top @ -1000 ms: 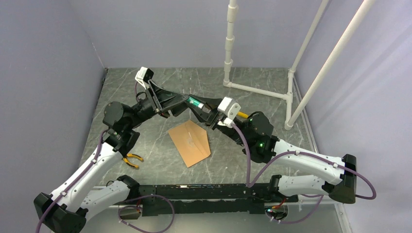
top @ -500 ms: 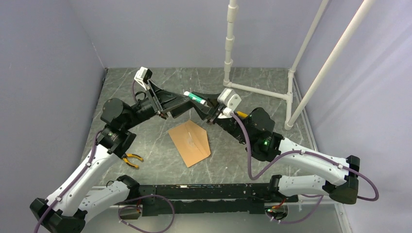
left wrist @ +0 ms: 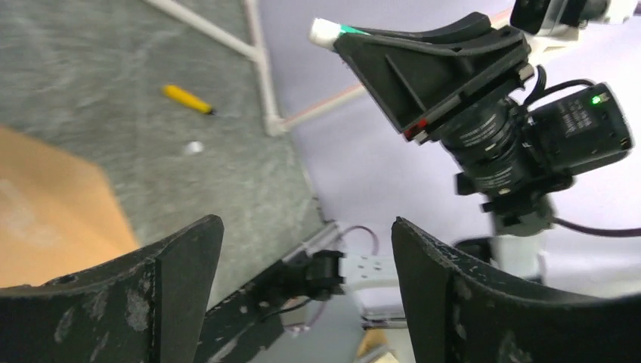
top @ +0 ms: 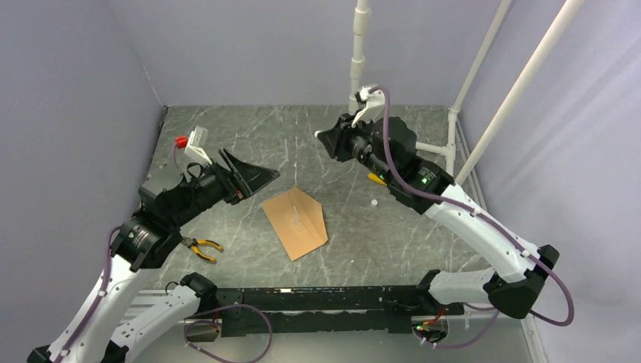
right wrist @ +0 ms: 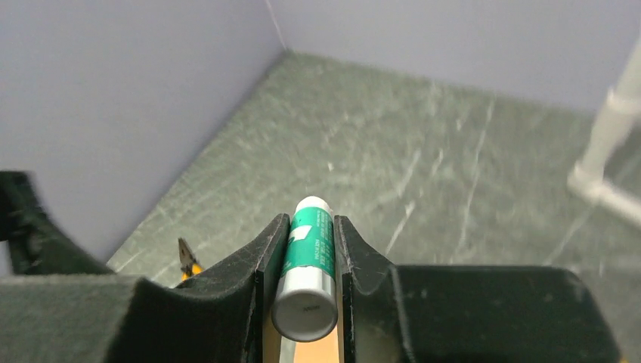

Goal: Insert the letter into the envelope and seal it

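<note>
The brown envelope [top: 295, 223] lies flat at the table's middle, its pointed flap toward the right; a corner of the envelope [left wrist: 45, 212] shows in the left wrist view. The letter is out of view. My left gripper [top: 261, 180] hangs open and empty just left of the envelope, its fingers [left wrist: 181, 265] wide apart. Raised above the back of the table, my right gripper [top: 323, 138] is shut on a green-and-white glue stick [right wrist: 310, 261], which pokes out past the fingertips. The left wrist view shows the same glue stick [left wrist: 326, 30] with a white tip.
Orange-handled pliers [top: 200, 246] lie at the front left. A yellow stick [top: 376, 179] and a small white round piece [top: 373, 203] sit right of the envelope. A white pipe frame [top: 401, 140] stands at the back right. Grey walls close in the left and back.
My left gripper opened and drew back to the left, away from the glue stick. The right arm moved the glue stick down and toward the back.
</note>
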### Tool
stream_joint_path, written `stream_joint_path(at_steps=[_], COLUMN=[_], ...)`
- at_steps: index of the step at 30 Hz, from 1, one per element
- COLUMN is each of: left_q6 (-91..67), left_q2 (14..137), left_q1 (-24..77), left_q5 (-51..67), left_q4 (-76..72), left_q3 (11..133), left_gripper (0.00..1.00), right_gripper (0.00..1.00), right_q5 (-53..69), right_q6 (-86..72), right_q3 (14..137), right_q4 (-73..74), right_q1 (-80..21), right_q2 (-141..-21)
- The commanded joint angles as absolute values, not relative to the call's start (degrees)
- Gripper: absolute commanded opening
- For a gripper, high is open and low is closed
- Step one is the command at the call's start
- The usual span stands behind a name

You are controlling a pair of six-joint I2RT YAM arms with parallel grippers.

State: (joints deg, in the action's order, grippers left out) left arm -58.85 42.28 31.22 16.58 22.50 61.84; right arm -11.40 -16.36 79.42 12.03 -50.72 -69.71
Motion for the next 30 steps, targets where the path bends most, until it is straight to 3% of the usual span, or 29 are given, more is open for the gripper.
stream_joint_path(at_steps=[1,9,14,18,20,24,30], left_q6=[-49.7,-48.8,-48.7,-48.0,-47.6,-47.8,-47.4], left_q2=[39.9,44.6,46.6,50.0,52.0,56.2,60.7], left_q1=[31.5,31.5,31.4,31.2,30.5,26.5,18.3], left_q5=[3.4,-5.9,-9.0,-7.6,-5.7,2.4,14.4], left_q4=[37.7,40.8,37.8,35.4,33.7,28.4,18.6], left_q3=[60.4,53.4,48.6,46.9,45.9,43.1,38.4], left_gripper=[0.85,0.79,0.79,0.77,0.74,0.57,0.4], right_gripper=[0.0,0.0,0.0,0.0,0.0,0.0,0.0], right_q5=[-1.3,15.8,17.4,11.6,6.0,-8.1,-13.9], right_q6=[-32.5,-44.9,-48.1,-42.2,-37.8,-26.0,-20.8], right_q3=[79.4,74.3,71.0,70.8,66.8,58.3,54.0], right_q4=[24.7,21.0,17.5,16.7,9.4,-3.7,-9.7], right_q1=[-45.6,-43.2,-43.0,-44.3,-46.8,-53.7,-56.0], right_q2=[-70.7,-75.9,-80.0,-82.8,-82.1,-81.1,-85.0])
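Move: The right hand already holds the uncapped glue stick; the envelope's middle lies about 10 cm to its left, 1 cm back and some 41 cm below. Of the things on the table, the glue cap is about 5 cm ahead and 13 cm to its right, the screwdriver 12 cm ahead and 17 cm right. For the empty left hand, the envelope is some 8 cm ahead, 6 cm right and 39 cm down, with the pliers about 20 cm to its left and 1 cm ahead. Keeping its pinch on the glue stick, the right hand sinks about 25 cm towards the envelope, easing left and slightly back; its fingers dip steeply, then partly level out. The left hand drops some 28 cm, also a little forward and left, to above the envelope's left side, tipping its fingers down and closing them to about half their starting gap. ##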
